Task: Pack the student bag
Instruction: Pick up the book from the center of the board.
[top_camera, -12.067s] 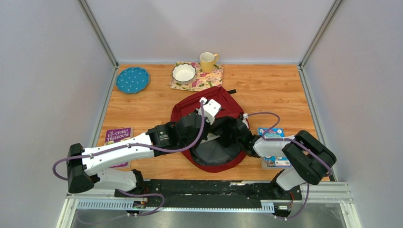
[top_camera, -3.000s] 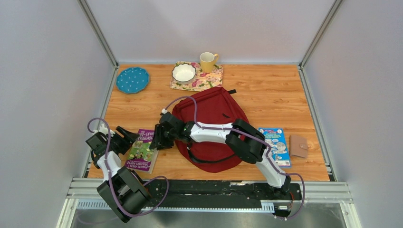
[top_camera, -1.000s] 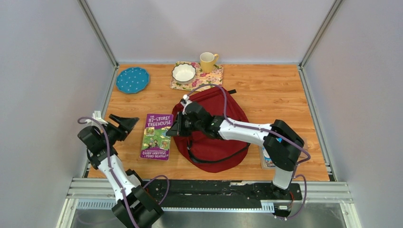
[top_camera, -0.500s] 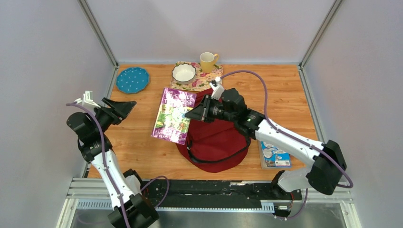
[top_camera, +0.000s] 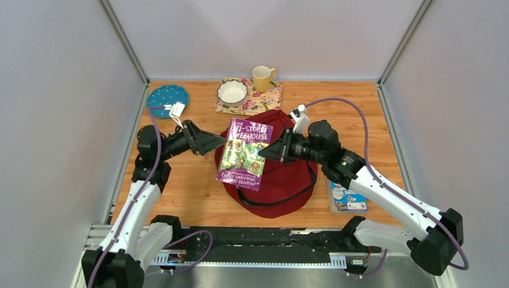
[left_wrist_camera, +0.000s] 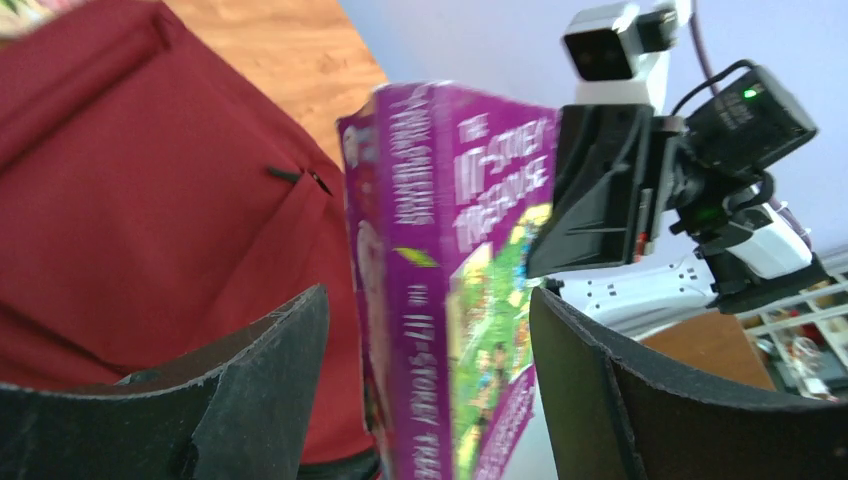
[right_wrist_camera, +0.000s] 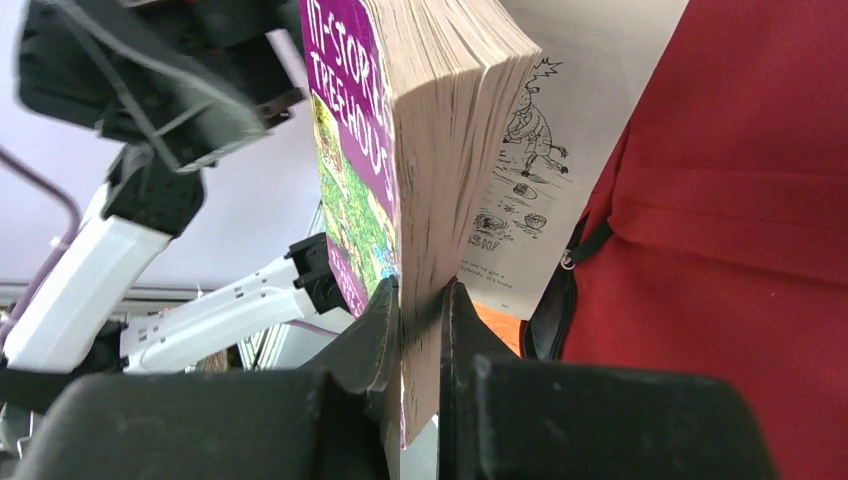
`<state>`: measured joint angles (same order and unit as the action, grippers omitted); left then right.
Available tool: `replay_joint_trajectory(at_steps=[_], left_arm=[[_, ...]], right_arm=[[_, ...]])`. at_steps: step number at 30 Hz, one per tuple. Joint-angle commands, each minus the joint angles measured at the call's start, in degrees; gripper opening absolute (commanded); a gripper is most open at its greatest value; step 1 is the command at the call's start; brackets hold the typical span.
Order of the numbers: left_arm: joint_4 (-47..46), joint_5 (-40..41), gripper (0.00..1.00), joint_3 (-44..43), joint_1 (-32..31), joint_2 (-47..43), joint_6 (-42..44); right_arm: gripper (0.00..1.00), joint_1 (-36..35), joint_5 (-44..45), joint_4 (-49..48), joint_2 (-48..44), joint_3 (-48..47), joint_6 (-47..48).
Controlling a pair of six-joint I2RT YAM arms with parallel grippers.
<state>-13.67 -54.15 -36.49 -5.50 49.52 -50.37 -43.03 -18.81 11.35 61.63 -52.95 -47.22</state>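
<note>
The student bag (top_camera: pixel 282 180), dark red, lies at the table's middle; it also fills the left wrist view (left_wrist_camera: pixel 150 230) and the right wrist view (right_wrist_camera: pixel 740 250). A purple paperback book (top_camera: pixel 245 153) hangs in the air above the bag's left part. My right gripper (top_camera: pixel 268 152) is shut on its page edge (right_wrist_camera: pixel 420 295), with a printed page hanging loose. My left gripper (top_camera: pixel 219 141) is open at the book's spine side. In its own view the spine (left_wrist_camera: pixel 440 300) shows between the two spread fingers, which stand apart from the book.
At the back stand a floral mat (top_camera: pixel 264 99) with a white bowl (top_camera: pixel 231 92) and a yellow mug (top_camera: pixel 262 77). A blue dotted plate (top_camera: pixel 167 96) sits back left, partly behind my left arm. A blue book (top_camera: pixel 347 197) lies right of the bag.
My right gripper lifted the purple book off the table left of the bag and carried it rightward over the bag. My left arm swung in from the far left toward the spine, jaws open.
</note>
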Motion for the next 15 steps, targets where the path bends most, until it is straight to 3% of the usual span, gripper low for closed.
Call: replay_joint_trajectory(at_steps=[1, 6, 10, 13, 15], left_arm=[[-13.2, 2.3, 0.81, 3.7, -4.5, 2.5, -3.8], [-17.7, 1.6, 0.81, 4.6, -9.5, 5.8, -5.6], [-30.0, -2.7, 0.81, 5.5, -11.9, 8.9, -11.0], [-32.3, -5.1, 0.81, 4.8, -14.5, 11.0, -11.3], [-32.4, -6.6, 0.74, 4.5, -16.0, 12.4, -10.7]], right_arm=[[0.00, 0.2, -3.3, -4.2, -4.6, -0.1, 1.6], [0.00, 0.1, -6.8, -4.8, -5.7, 0.5, 2.9], [0.00, 0.2, -10.8, -5.3, -5.3, -0.1, 6.6], [0.00, 0.6, -14.3, -4.6, -4.3, -1.6, 10.3], [0.00, 1.4, -16.4, -4.3, -3.9, -2.2, 12.3]])
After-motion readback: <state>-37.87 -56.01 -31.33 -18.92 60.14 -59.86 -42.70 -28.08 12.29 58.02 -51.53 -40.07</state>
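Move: The purple book, already held at its right edge by the right hand, has its middle about 8 cm to the right of the open left hand, 3 cm back and 3 cm lower. The right gripper is some 13 cm right of that left hand, 4 cm back and 3 cm lower; the red bag lies 15 cm right, 3 cm ahead and 24 below. From the right hand, the book's middle is 6 cm to the left, level fore and aft, 1 cm lower. The purple book's free left edge is met by the open left hand, which travels about 6 cm to the right and some 3 cm back, dipping first and then partly rising, while turning clockwise; its fingers stay open and come around that edge. The right hand keeps its pinch on the opposite edge and draws the book back about 3 cm, turning counter-clockwise. ##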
